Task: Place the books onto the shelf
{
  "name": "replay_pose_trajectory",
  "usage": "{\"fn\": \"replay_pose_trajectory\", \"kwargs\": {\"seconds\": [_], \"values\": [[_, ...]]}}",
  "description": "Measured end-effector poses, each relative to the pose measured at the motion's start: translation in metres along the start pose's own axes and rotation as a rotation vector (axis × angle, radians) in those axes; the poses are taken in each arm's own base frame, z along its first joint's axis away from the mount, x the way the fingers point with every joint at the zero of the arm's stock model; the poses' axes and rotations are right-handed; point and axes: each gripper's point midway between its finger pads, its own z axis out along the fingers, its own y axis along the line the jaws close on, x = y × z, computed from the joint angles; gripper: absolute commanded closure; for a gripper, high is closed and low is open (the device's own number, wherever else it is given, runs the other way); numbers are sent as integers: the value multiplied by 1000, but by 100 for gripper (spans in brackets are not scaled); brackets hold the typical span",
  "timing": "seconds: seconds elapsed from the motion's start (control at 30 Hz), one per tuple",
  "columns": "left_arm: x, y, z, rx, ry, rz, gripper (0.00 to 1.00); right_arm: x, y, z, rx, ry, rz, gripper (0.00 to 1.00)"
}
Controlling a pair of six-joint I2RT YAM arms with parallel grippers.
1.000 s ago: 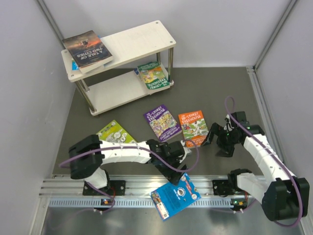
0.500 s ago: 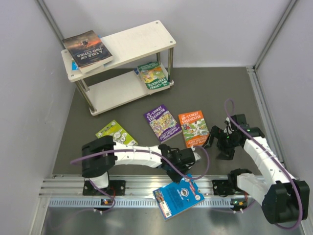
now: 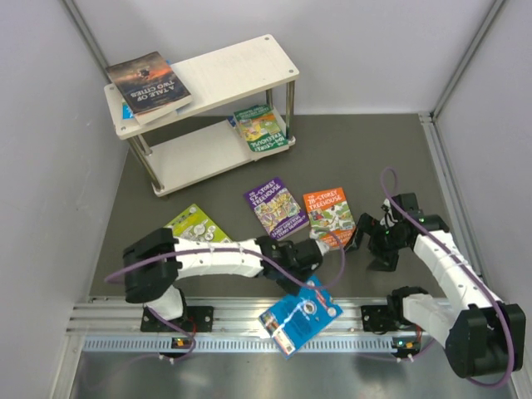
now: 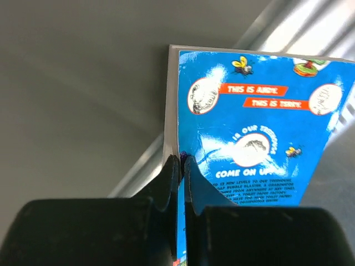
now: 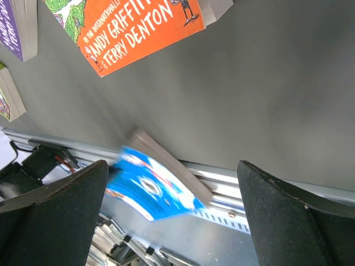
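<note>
My left gripper [image 3: 298, 289] is shut on a long side of the bright blue book [image 3: 301, 316], holding it over the metal rail at the table's near edge. In the left wrist view the fingertips [image 4: 173, 166] pinch the blue book [image 4: 255, 127] by its edge. My right gripper [image 3: 376, 244] stands open beside the orange book [image 3: 330, 216], holding nothing. A purple book [image 3: 274, 206] and a lime-green book [image 3: 196, 224] lie flat on the table. On the shelf [image 3: 241, 66], a dark book [image 3: 150, 83] lies on the top board and a green book [image 3: 262, 129] on the lower one.
White walls close in the grey table on the left, back and right. The metal rail [image 3: 108, 320] with both arm bases runs along the near edge. In the right wrist view the blue book [image 5: 155, 188] shows blurred between the wide fingers, below the orange book [image 5: 138, 27].
My left gripper has shut on the blue book and drawn it a little toward the table. The right arm has barely moved.
</note>
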Motion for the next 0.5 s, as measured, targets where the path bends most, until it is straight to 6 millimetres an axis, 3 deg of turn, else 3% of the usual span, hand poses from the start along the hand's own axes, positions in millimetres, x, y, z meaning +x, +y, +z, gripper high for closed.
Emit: {"fn": "replay_pose_trajectory", "kwargs": {"seconds": [0.13, 0.27, 0.37, 0.5], "values": [[-33, 58, -27, -94, -87, -135, 100, -3, 4, -1, -5, 3, 1, 1], [-70, 135, -69, -192, -226, -312, 100, -10, 15, -6, -36, -11, -8, 0], [-76, 174, -86, -237, -264, -408, 100, -16, 26, -9, -76, -26, -9, 0], [-74, 208, -84, -270, -254, -526, 100, -22, 47, -8, -177, -41, 4, 0]]}}
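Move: The left hand already pinches the blue book by its left edge over the front rail; open mat for it lies about 15 cm ahead and 9 cm left, some 3 cm below. From this hand the purple book lies 27 cm ahead and 6 cm left, the orange one 24 cm ahead and 11 cm right, the lime one 17 cm ahead and 31 cm left. From the open right hand, that mat is about 2 cm ahead and 31 cm left, the orange book 10 cm ahead and 11 cm left, both some 7 cm below. Keeping its shut fingers pinched on the book's edge, the left hand sweeps the blue book quickly forward about 20 cm and left some 12 cm, off the rail and in between the lime and orange books towards the purple one, rising about 5 cm and easing off near the end while it turns roughly 35 degrees counter-clockwise. The right hand, still wide open and empty, starts forward, up and left by about 3 cm each, drawing nearer the orange book as its fingers tilt leftward. ##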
